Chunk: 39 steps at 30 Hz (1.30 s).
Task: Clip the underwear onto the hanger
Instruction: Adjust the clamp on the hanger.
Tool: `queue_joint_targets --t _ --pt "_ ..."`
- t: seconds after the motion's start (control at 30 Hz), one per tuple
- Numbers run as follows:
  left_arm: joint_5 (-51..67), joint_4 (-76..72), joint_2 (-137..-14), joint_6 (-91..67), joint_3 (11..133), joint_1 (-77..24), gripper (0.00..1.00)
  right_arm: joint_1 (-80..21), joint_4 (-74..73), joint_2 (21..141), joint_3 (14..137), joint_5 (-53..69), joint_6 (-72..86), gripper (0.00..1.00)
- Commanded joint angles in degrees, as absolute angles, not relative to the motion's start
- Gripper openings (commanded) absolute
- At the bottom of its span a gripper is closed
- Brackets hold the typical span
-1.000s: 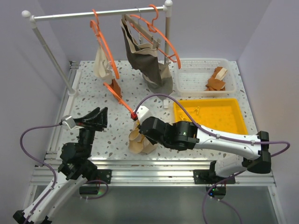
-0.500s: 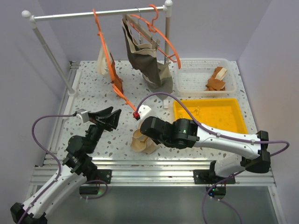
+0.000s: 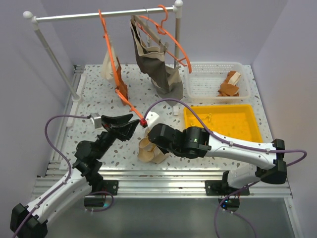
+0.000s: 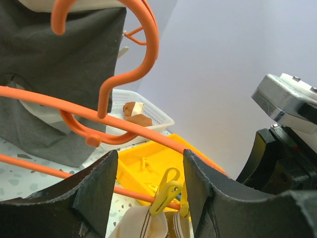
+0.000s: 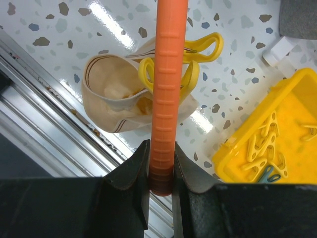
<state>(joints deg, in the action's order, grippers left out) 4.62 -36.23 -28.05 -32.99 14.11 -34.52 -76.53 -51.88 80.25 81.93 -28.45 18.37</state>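
Observation:
The orange hanger (image 3: 130, 105) is off the rail and slants down to my right gripper (image 3: 146, 122), which is shut on its ribbed bar (image 5: 167, 89). The cream underwear (image 3: 150, 151) hangs bunched under that bar. In the right wrist view the underwear (image 5: 106, 94) is held to the bar by yellow clips (image 5: 198, 47). My left gripper (image 3: 126, 128) stands open just left of the hanger's low end. In the left wrist view a yellow clip (image 4: 166, 191) on the lower bar (image 4: 131, 194) and the top of the underwear (image 4: 143, 225) show between its fingers (image 4: 94, 198), untouched.
A dark grey garment (image 3: 156, 59) hangs on another orange hanger from the rail (image 3: 74, 16). A cream cloth (image 3: 106, 67) and a rust cloth (image 3: 122, 90) hang by the held hanger. A white basket (image 3: 203, 67) holds rust cloth; a yellow tray (image 3: 250, 114) holds clips.
My left arm has swung right, bringing its open gripper beside the hanger's low end. The hanger has swung a little. The right gripper has kept its hold.

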Motion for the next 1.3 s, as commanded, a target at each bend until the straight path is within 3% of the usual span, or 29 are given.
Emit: queue_joint_targets --t 0.0,0.57,0.9,1.27 --pt "6.95 -41.84 -30.49 -34.28 13.36 -35.51 0.59 -76.55 -47.73 78.84 81.48 -27.51 17.84 0.0" --pt "3.17 -41.57 -37.53 -29.53 13.8 -40.25 0.63 -76.55 -45.18 75.94 79.02 -27.24 16.79 0.0" --pt "2.37 -41.83 -38.49 -27.95 14.5 -42.54 0.88 -76.55 -43.68 75.32 77.87 -27.16 16.08 0.0" --pt "-1.41 -39.91 -39.54 -26.37 15.73 -43.68 0.92 -76.55 -42.89 74.18 76.73 -26.28 16.26 0.0"
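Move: Slightly forward of the left hand (about 1 cm), some 7 cm to its right and 7 cm below sit the yellow clamps on the hanger's lower bar. The underwear hangs under them, roughly 2 cm back, 9 cm right and 14 cm below that hand; the hanger's upper bar crosses about 6 cm ahead, straight in front and 2 cm higher. For the right hand, which holds the hanger's end, the clamps lie some 7 cm ahead, 5 cm left and 5 cm below. Sinking about 5 cm and shifting some 4 cm to its right, the left hand brings its fingers down to the yellow clamps on the hanger's lower bar, tipping slightly downward. The already parted fingers spread nearly fully during the second half, one to each side of the clamps, without closing. The right hand keeps its pinch on the orange hanger and holds it nearly still. ##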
